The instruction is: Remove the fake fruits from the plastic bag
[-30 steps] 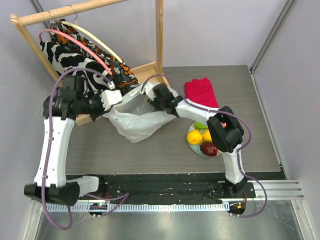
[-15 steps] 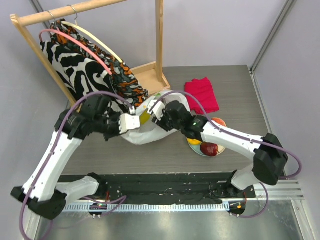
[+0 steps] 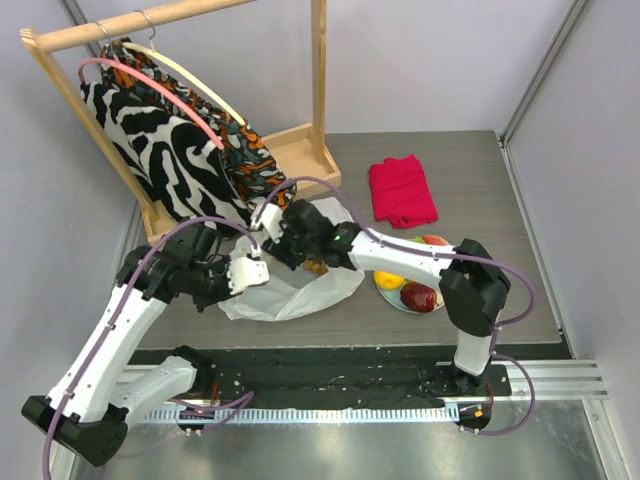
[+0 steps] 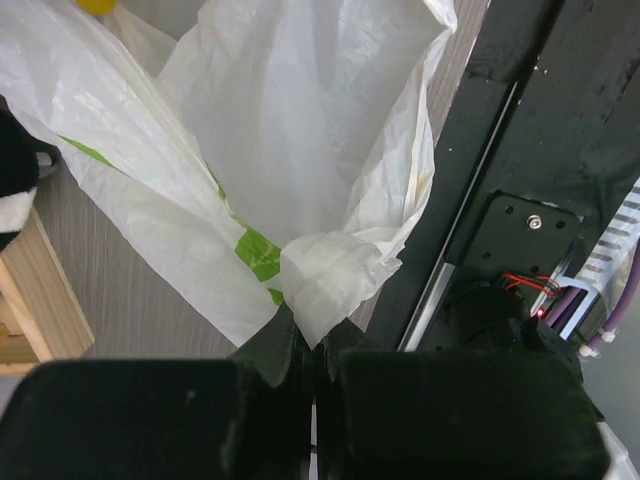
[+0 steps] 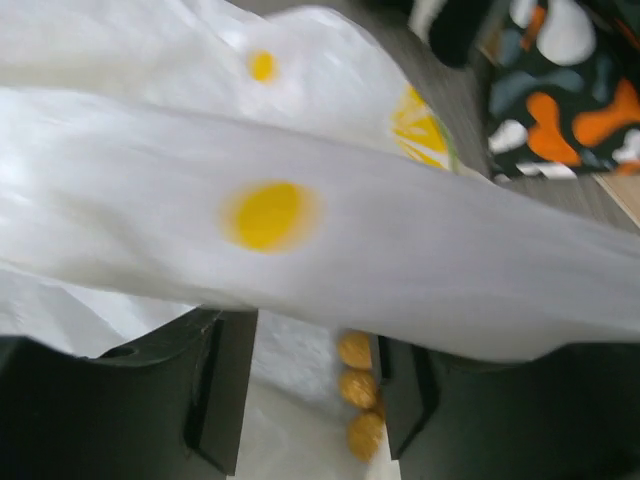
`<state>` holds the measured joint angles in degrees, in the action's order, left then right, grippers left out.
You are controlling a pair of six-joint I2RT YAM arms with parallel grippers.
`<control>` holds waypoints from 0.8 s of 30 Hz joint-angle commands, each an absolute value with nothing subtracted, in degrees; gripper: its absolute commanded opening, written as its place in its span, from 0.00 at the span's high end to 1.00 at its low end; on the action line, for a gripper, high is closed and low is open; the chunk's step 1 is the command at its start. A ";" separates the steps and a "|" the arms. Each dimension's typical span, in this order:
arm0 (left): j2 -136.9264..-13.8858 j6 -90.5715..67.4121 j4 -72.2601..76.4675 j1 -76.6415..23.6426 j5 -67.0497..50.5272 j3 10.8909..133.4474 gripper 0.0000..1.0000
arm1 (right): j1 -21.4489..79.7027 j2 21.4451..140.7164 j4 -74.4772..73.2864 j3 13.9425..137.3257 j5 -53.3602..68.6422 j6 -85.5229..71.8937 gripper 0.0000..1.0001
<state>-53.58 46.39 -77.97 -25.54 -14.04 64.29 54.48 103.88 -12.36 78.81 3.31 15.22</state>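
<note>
The white plastic bag (image 3: 290, 292) lies crumpled on the table, its mouth toward the back. My left gripper (image 3: 250, 272) is shut on a bunched edge of the plastic bag (image 4: 300, 150), pinched between the fingertips (image 4: 315, 335). My right gripper (image 3: 300, 250) reaches into the bag mouth, jaws apart. In the right wrist view a brownish grape-like cluster (image 5: 357, 385) lies against the inner side of the right finger, with bag film (image 5: 300, 230) stretched across above it. Other fake fruits sit on a plate: a yellow lemon (image 3: 389, 280), a dark red apple (image 3: 419, 297) and an orange-red piece (image 3: 435, 241).
The plate (image 3: 398, 305) stands right of the bag, under my right forearm. A folded red cloth (image 3: 403, 190) lies behind it. A wooden clothes rack (image 3: 320, 90) with patterned garments (image 3: 180, 150) fills the back left. A black rail (image 4: 500, 150) runs along the table's near edge.
My left gripper has drawn the bag edge toward the near edge, and the bag now lies lower and flatter. My right gripper has moved left into the bag mouth.
</note>
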 commanded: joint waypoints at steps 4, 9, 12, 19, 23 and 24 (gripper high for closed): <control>-52.12 43.51 -89.38 -24.17 -17.58 66.62 1.00 | 59.59 110.73 -8.17 84.98 -3.95 16.34 0.33; -51.95 43.51 -89.30 -24.08 -17.75 67.15 1.00 | 59.94 114.17 -10.10 88.24 -6.76 25.81 0.26; -51.50 43.33 -89.38 -24.17 -18.10 66.80 1.00 | 59.94 115.13 -11.60 89.65 -8.70 29.96 0.25; -51.24 43.24 -88.77 -24.17 -19.33 67.15 1.00 | 60.20 121.19 -21.32 98.40 -9.67 39.27 0.25; -51.50 43.42 -89.30 -24.17 -21.18 68.38 1.00 | 60.12 127.61 -30.31 106.68 -9.41 42.44 0.25; -51.59 43.59 -89.38 -24.17 -21.27 68.73 1.00 | 60.12 129.62 -31.80 107.92 -8.88 43.15 0.25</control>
<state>-51.79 43.86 -77.84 -24.36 -18.37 65.78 59.92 124.75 -21.71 102.10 -8.51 37.78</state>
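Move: The yellow fruit, deep in the bag and hidden by the right gripper, lies about 4 cm left of the right hand, 3 cm farther out and some 8 cm below. The small orange balls are about 6 cm to that hand's right, 1 cm ahead and equally low; the pinched bag rim is 13 cm to its left, 11 cm back and slightly higher. From the left hand, the yellow fruit is about 14 cm ahead, 9 cm right and 12 cm below. The bag's rim stays pinched in the left gripper, which creeps up about 1 cm, while the right hand works deeper under the bag's wall. The right hand first goes left and down about 5 cm, then eases forward with a slight rise and left again, towards the yellow fruit, opening its fingers from half to three-quarters and rolling some 25 degrees counter-clockwise. ##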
